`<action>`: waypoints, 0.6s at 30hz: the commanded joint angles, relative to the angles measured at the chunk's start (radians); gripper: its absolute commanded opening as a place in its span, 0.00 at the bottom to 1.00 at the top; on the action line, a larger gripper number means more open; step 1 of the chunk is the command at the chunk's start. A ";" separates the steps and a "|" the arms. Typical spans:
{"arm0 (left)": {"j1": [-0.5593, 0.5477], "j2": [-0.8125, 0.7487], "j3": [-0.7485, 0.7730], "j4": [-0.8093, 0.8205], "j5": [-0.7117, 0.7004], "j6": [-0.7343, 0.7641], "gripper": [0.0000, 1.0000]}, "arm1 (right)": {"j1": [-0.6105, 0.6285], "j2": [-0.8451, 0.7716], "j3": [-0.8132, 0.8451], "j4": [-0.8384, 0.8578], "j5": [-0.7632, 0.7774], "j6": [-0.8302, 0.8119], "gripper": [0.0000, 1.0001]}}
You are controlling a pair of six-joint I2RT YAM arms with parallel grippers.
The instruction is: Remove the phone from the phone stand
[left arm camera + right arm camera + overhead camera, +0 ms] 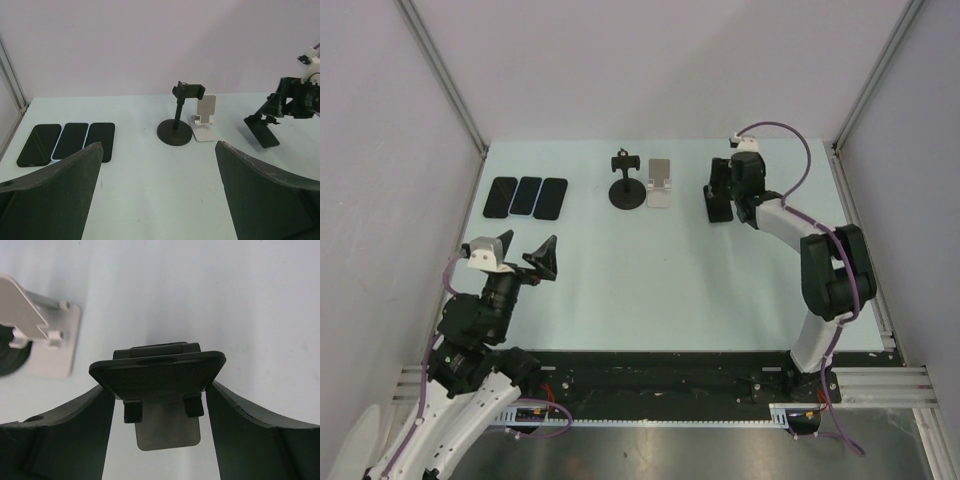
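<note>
A black folding phone stand stands at the back right. In the right wrist view its tilted black rest plate with two small hooks sits above a grey base, and I see nothing resting on it. My right gripper has its fingers against both sides of that plate. Three black phones lie flat side by side at the back left. My left gripper hovers open over the near left of the table, holding nothing.
A black clamp stand on a round base and a white folding stand stand mid-back, left of the right gripper. Grey walls enclose the pale table. A metal rail runs along its near edge.
</note>
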 commanded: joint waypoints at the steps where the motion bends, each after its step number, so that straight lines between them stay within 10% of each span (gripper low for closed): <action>1: -0.006 0.019 -0.007 0.032 0.005 0.020 1.00 | 0.075 0.133 0.178 0.058 0.150 0.162 0.09; 18: -0.006 0.043 -0.013 0.038 0.002 0.023 1.00 | 0.236 0.548 0.780 -0.246 0.454 0.250 0.09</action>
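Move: The right hand already holds the black folding stand by its upright part, clear of the table. The beige phone stand it is being taken to stands about 18 cm to this hand's left, some 4 cm ahead and 6 cm lower; the round-based black stand is farther the same way, about 27 cm left and 4 cm ahead. From the idle left hand, the beige stand lies roughly 32 cm ahead, 21 cm right and 25 cm below. The right arm sweeps the black folding stand left and forward together, about 12 cm left and 9 cm out, nearly level with only a centimetre or so of sinking, towards the right-hand side of the beige phone stand. On the way the hand turns some 10 degrees clockwise, and it slows almost to a halt close beside the beige stand, the fingers keeping their pinch throughout. ##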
